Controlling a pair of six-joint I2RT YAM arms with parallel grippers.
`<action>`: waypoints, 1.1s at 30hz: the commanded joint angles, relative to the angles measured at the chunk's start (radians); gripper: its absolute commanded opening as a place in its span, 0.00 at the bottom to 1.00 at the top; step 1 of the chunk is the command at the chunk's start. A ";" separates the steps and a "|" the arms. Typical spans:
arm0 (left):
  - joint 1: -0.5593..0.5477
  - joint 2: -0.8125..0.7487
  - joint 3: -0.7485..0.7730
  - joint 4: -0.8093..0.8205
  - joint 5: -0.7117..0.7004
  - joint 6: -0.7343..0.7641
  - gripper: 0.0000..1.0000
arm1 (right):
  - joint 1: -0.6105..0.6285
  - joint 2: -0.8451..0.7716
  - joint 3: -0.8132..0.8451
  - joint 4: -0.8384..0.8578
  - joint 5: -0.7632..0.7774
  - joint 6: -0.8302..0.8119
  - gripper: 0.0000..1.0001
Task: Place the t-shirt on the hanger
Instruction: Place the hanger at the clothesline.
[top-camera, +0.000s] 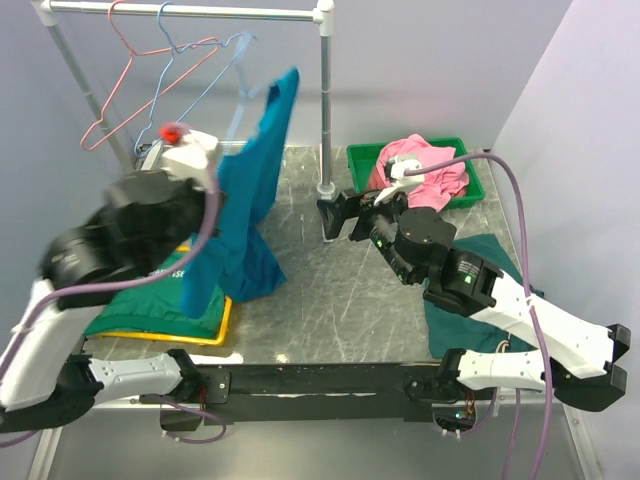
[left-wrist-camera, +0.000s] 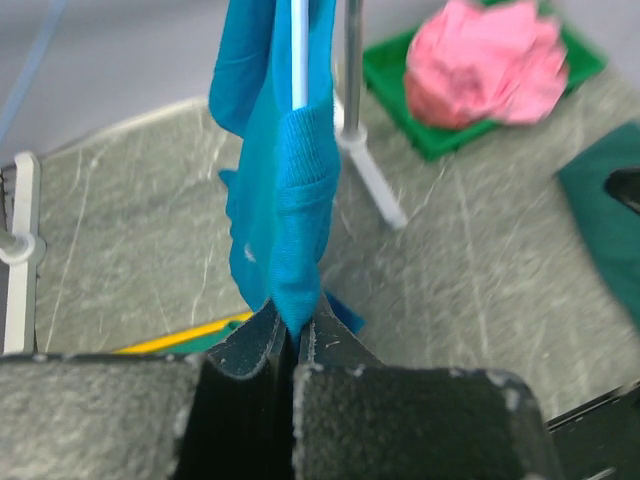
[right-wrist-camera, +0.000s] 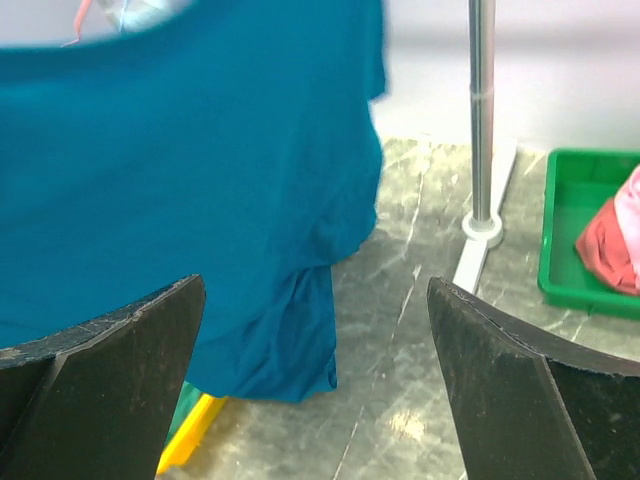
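The teal-blue t-shirt (top-camera: 250, 190) hangs upright over the table, its top edge up at the light-blue wire hanger (top-camera: 243, 65) below the rail. In the left wrist view the hanger's wire (left-wrist-camera: 299, 50) runs down inside the t-shirt (left-wrist-camera: 285, 180). My left gripper (top-camera: 212, 170) is raised at the shirt's left edge. In its own view the left gripper (left-wrist-camera: 293, 325) is shut on a fold of the cloth. My right gripper (top-camera: 335, 215) is open and empty, right of the shirt. In the right wrist view the gripper (right-wrist-camera: 315, 385) faces the t-shirt (right-wrist-camera: 180, 180) without touching it.
A pink-red hanger (top-camera: 120, 90) and another blue one (top-camera: 170, 60) hang on the rail (top-camera: 190, 12). The rack post (top-camera: 325, 100) stands behind. A green bin (top-camera: 470, 165) holds a pink garment (top-camera: 425, 165). Dark green shirts lie on a yellow tray (top-camera: 225, 325) and at the right (top-camera: 485, 255).
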 joint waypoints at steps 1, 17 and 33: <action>0.006 0.025 -0.105 0.155 0.000 0.000 0.01 | 0.004 -0.023 -0.035 0.018 0.010 0.064 1.00; 0.365 0.238 -0.060 0.415 0.327 0.031 0.01 | 0.002 -0.126 -0.184 -0.051 -0.013 0.176 1.00; 0.517 0.464 0.221 0.370 0.477 0.032 0.01 | 0.002 -0.138 -0.166 -0.077 -0.022 0.179 1.00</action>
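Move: The free stretch of the clothesline's rod that I carry the hanger to lies about 38 cm straight ahead of my left hand and some 10 cm above it. The right post stands level with that stretch, roughly 18 cm to its right. The blue hanger hangs some 36 cm ahead of my left hand and 13 cm to its left, the pink hanger 8 cm farther left. From my right hand the stretch is about 37 cm ahead, 23 cm left and 15 cm higher. Still pinching the shirt-covered corner of the hanger, my left hand swings it forward about 18 cm towards the clothesline, dipping some 8 cm during the first half and climbing back almost as far in the second, its nose tipping down slightly and then levelling. My empty right hand, fingers wide open, sinks about 6 cm and stays clear of the shirt. ##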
